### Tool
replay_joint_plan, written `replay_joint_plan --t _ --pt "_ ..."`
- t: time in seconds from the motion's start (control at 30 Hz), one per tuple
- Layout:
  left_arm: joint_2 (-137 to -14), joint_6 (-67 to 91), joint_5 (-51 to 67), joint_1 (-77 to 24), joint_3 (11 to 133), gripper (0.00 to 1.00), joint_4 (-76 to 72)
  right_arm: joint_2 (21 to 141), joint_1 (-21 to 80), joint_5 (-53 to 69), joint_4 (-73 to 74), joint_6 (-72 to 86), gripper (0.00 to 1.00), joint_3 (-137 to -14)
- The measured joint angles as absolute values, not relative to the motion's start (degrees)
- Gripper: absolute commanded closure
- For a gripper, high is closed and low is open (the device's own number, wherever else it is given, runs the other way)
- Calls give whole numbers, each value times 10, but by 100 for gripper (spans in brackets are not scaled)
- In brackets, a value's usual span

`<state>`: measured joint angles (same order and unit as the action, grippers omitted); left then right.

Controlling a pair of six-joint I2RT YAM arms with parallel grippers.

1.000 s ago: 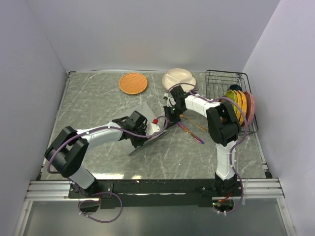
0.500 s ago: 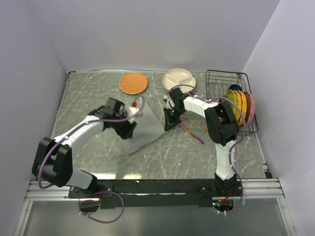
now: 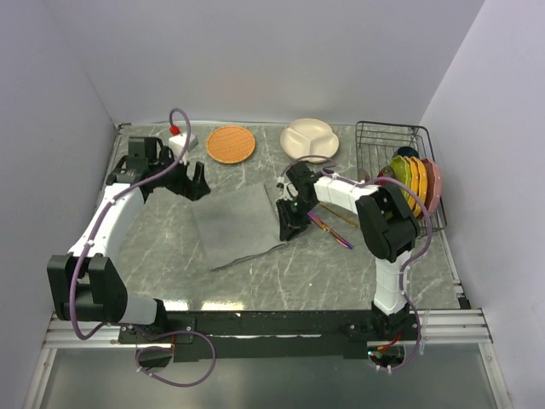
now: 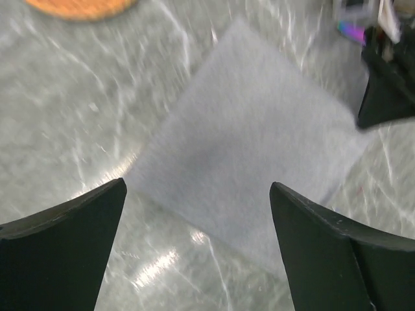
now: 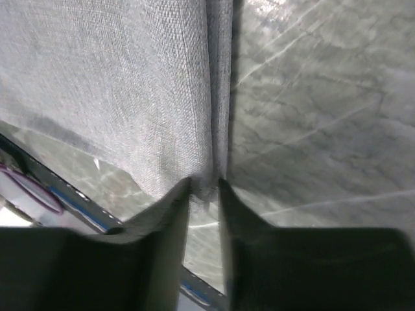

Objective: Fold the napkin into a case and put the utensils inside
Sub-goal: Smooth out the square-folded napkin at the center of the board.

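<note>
The grey napkin (image 3: 237, 223) lies spread flat on the marble table, and in the left wrist view it (image 4: 259, 136) fills the middle. My left gripper (image 3: 194, 183) hovers beyond its far left corner, wide open and empty (image 4: 198, 184). My right gripper (image 3: 289, 228) is down at the napkin's right edge. Its jaws (image 5: 204, 181) stand narrowly apart, with a raised ridge of cloth (image 5: 217, 97) running up from between the tips. The utensils lie just to its right: the purple knife (image 3: 332, 232) and the gold spoon (image 3: 338, 214). No case shape is seen.
A round orange woven mat (image 3: 231, 144) and a cream divided plate (image 3: 312, 137) sit at the back. A black wire rack (image 3: 375, 136) holding coloured plates (image 3: 417, 183) stands at the back right. Walls close three sides.
My left gripper let go of the napkin, opened wide and swung to the back left. The lifted cloth dropped flat. My right jaws parted a little at the cloth's edge.
</note>
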<state>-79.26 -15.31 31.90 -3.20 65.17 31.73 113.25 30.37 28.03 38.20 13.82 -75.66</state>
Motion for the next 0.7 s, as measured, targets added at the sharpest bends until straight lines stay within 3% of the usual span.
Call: replay_joint_plan --t 0.03,0.23,0.27,0.47,0.6,0.7 --pt "-792 -139 321 -29 662 1 307 1130 304 277 387 133 36 -758" --pt "-755 -45 295 -22 688 1 218 1099 280 255 448 85 9 -816" --pt "-735 -28 286 -22 677 1 185 1090 274 255 455 77 0 -838" --pt "-634 73 254 -19 628 1 38 1026 260 276 398 47 0 -953" --pt "-666 157 284 -19 637 1 -6 1007 260 305 250 64 0 -965" --pt "-720 245 320 -19 600 1 -45 1058 257 383 157 98 0 -1002"
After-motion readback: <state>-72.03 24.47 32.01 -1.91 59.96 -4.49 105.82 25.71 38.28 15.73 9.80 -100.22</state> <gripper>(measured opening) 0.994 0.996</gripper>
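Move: The folded napkin's middle lies about 13 cm to the left of my right hand and 3 cm ahead, some 2 cm lower; my fingers are at its near right corner. From that hand the knife is 10 cm to the right and 2 cm ahead, the spoon 11 cm right and 7 cm ahead. From my left hand, the napkin's middle is about 12 cm right, 5 cm back and 17 cm below, and the orange mat 18 cm ahead and 11 cm right. I finish opening my right fingers wide to free the napkin's near right corner, then swing that hand steeply up, about 26 cm, and forward some 14 cm with a little left, tipping the fingers up from pointing down to nearly level. My empty left hand, still wide open, also climbs away from the napkin, about 18 cm, its fingers tilting up, before dipping slightly. ##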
